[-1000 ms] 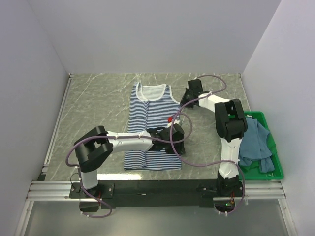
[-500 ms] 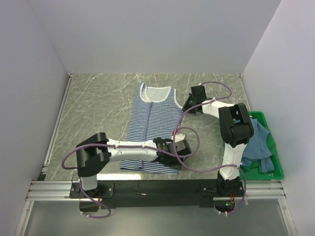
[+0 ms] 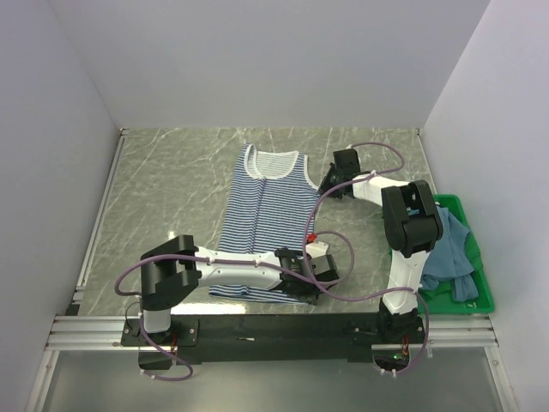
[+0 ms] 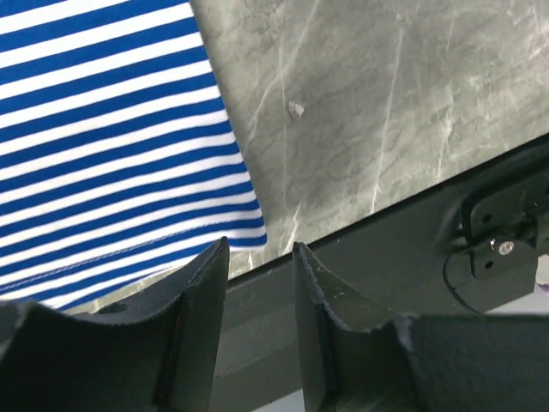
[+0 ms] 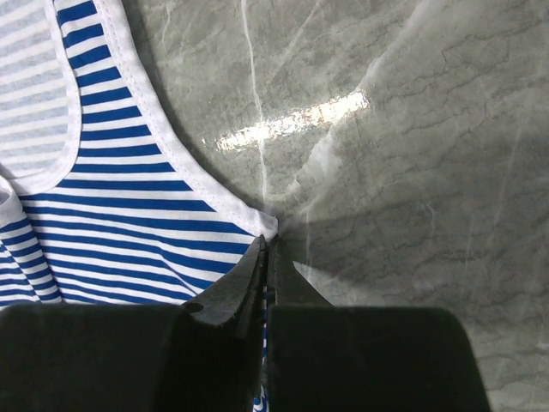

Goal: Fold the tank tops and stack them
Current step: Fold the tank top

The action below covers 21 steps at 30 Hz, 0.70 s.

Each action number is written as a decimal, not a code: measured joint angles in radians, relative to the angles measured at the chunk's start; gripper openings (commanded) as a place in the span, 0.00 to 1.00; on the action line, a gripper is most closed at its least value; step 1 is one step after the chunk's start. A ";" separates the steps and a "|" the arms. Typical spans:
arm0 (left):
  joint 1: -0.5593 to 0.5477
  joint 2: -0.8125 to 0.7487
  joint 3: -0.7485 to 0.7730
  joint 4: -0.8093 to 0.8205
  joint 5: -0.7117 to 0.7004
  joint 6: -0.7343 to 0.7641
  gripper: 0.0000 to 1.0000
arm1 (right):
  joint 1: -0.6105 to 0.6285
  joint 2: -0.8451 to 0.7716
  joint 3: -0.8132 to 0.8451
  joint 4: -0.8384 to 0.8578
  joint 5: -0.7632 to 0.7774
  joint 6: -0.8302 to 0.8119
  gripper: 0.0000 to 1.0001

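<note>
The navy-and-white striped tank top (image 3: 262, 215) lies flat mid-table, neck toward the far wall. My right gripper (image 3: 328, 187) is shut on its right armhole corner; in the right wrist view the white trim (image 5: 268, 223) sits at the fingertips (image 5: 266, 245) and striped cloth (image 5: 120, 197) shows in the slit between them. My left gripper (image 3: 302, 290) hovers at the top's near right hem corner (image 4: 257, 233), open, with nothing between its jaws (image 4: 257, 251). The teal-blue tank top (image 3: 446, 249) lies crumpled in the green crate.
The green crate (image 3: 482, 302) stands at the table's right edge beside the right arm. The black front rail (image 4: 386, 249) runs just past the hem corner. Purple cables loop over the table near both wrists. White walls enclose the grey marbled table (image 3: 171, 197).
My left gripper has slid along the top's right edge toward me, to the hem corner, its jaws narrowing slightly. The right gripper drew the armhole corner right and nearer, then held still.
</note>
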 measured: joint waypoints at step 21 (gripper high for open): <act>-0.027 0.072 0.019 0.027 -0.051 -0.004 0.01 | 0.000 -0.007 0.002 -0.019 0.010 -0.019 0.00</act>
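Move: The tank top's near right hem corner lies almost straight below the left hand, about 3 cm down and 1 cm to its right. The flap's inner edge meets the hem some 17 cm to that hand's left and level with it; the table's front edge is about 4 cm back, level sideways. From the right hand, shut at the armhole corner, the hem corner lies roughly 35 cm back and 3 cm left. The left hand sinks about 2 cm and shuts to pinch the hem corner; the right keeps its armhole grip. ##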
